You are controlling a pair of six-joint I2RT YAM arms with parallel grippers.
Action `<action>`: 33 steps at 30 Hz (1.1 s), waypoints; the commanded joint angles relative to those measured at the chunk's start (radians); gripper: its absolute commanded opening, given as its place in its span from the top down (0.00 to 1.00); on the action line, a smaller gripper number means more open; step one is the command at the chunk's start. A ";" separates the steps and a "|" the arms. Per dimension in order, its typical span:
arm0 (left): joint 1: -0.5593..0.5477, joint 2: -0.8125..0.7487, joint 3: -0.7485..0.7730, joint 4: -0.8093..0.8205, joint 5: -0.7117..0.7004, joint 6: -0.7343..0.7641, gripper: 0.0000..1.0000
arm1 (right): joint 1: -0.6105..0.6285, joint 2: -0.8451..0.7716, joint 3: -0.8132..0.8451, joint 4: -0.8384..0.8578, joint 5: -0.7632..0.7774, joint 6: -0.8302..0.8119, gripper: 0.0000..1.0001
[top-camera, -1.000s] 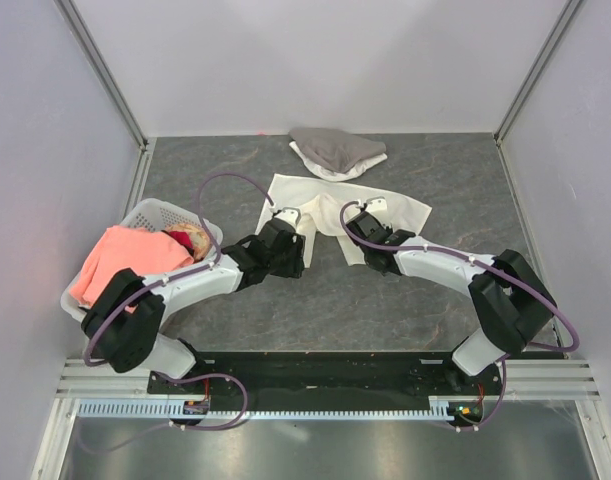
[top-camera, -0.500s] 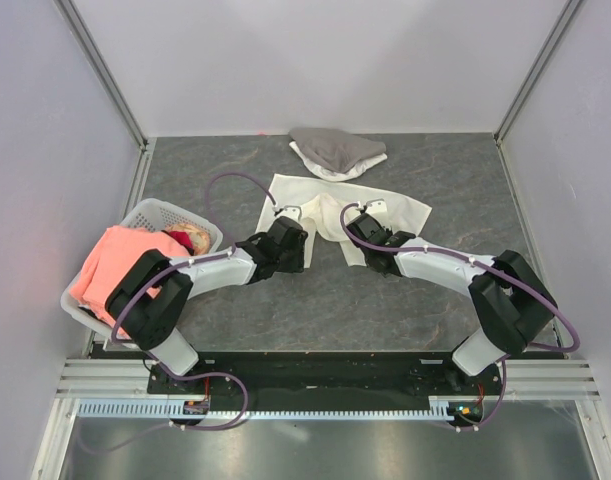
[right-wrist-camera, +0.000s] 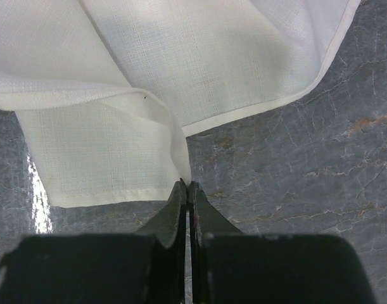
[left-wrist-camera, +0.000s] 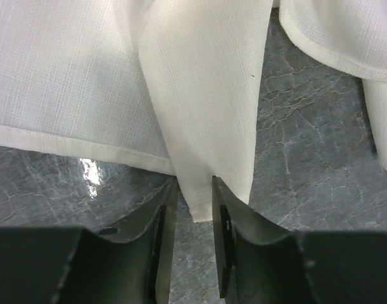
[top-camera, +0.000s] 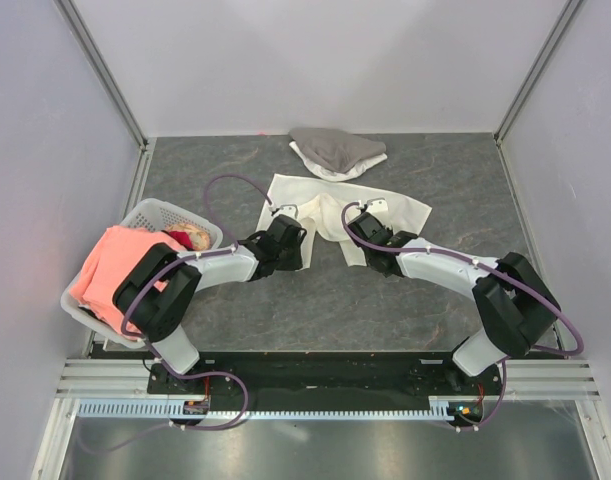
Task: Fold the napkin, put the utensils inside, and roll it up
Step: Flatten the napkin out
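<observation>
The cream-white napkin (top-camera: 330,205) lies rumpled on the dark table behind both grippers. In the left wrist view a folded flap of the napkin (left-wrist-camera: 206,95) reaches down between the fingers of my left gripper (left-wrist-camera: 193,187). Its jaws stand narrowly apart around that flap's end. From above, the left gripper (top-camera: 287,222) sits at the napkin's near-left edge. My right gripper (right-wrist-camera: 185,183) is shut, pinching a raised fold of the napkin (right-wrist-camera: 199,63) at its tips. In the top view the right gripper (top-camera: 363,213) is at the napkin's near middle. The utensils are out of view.
A grey-and-white cloth heap (top-camera: 335,152) lies at the back, just beyond the napkin. A white basket (top-camera: 145,213) at the left holds a salmon-pink cloth (top-camera: 120,262) and some small items. Walls close in the table on three sides.
My left arm has come down onto the napkin's near-left flap and its jaws have narrowed around it. The right arm has stayed put, still pinching.
</observation>
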State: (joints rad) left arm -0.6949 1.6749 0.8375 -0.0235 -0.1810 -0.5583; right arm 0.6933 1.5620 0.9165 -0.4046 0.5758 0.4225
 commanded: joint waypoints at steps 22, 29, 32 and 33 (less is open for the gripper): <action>0.001 -0.458 -0.044 -0.121 -0.250 0.112 0.98 | -0.003 -0.256 0.139 -0.134 0.091 -0.060 0.99; 0.001 -0.663 -0.098 -0.239 -0.314 0.144 0.98 | -0.005 -0.387 0.177 -0.180 0.098 -0.123 0.95; 0.001 -0.759 -0.144 -0.289 -0.311 0.118 0.98 | -0.003 -0.405 0.186 -0.247 0.072 -0.111 0.97; 0.001 -0.786 -0.152 -0.303 -0.310 0.112 0.98 | -0.002 -0.407 0.191 -0.275 0.047 -0.103 0.98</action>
State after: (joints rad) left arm -0.6914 0.9916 0.7242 -0.2386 -0.4412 -0.4557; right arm 0.6933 1.1725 1.0679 -0.5648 0.6472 0.3309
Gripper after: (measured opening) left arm 0.022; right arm 0.046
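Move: The napkin's loose left near corner lies right at the left hand, between its part-open fingertips and about 1 cm down on the table; the basket is roughly 33 cm to the left, level with them. The right hand already pinches the right near corner, with the left corner some 18 cm to its left and about 3 cm lower. From the right hand the short near flap is about 6 cm left and 3 cm below, and the grey cloth pile some 35 cm ahead and 9 cm left. The left fingers close on the left near corner while that hand stays down at the table, then it lifts about 16 cm, carrying the corner off to the left towards the basket by some 8 cm and drawing back slightly at the end as the fingertips tilt up about 25 degrees. The right hand, still pinching its corner, eases up first and then rises fast, about 16 cm nearly straight up, its fingertips tilting up nearly 20 degrees. ##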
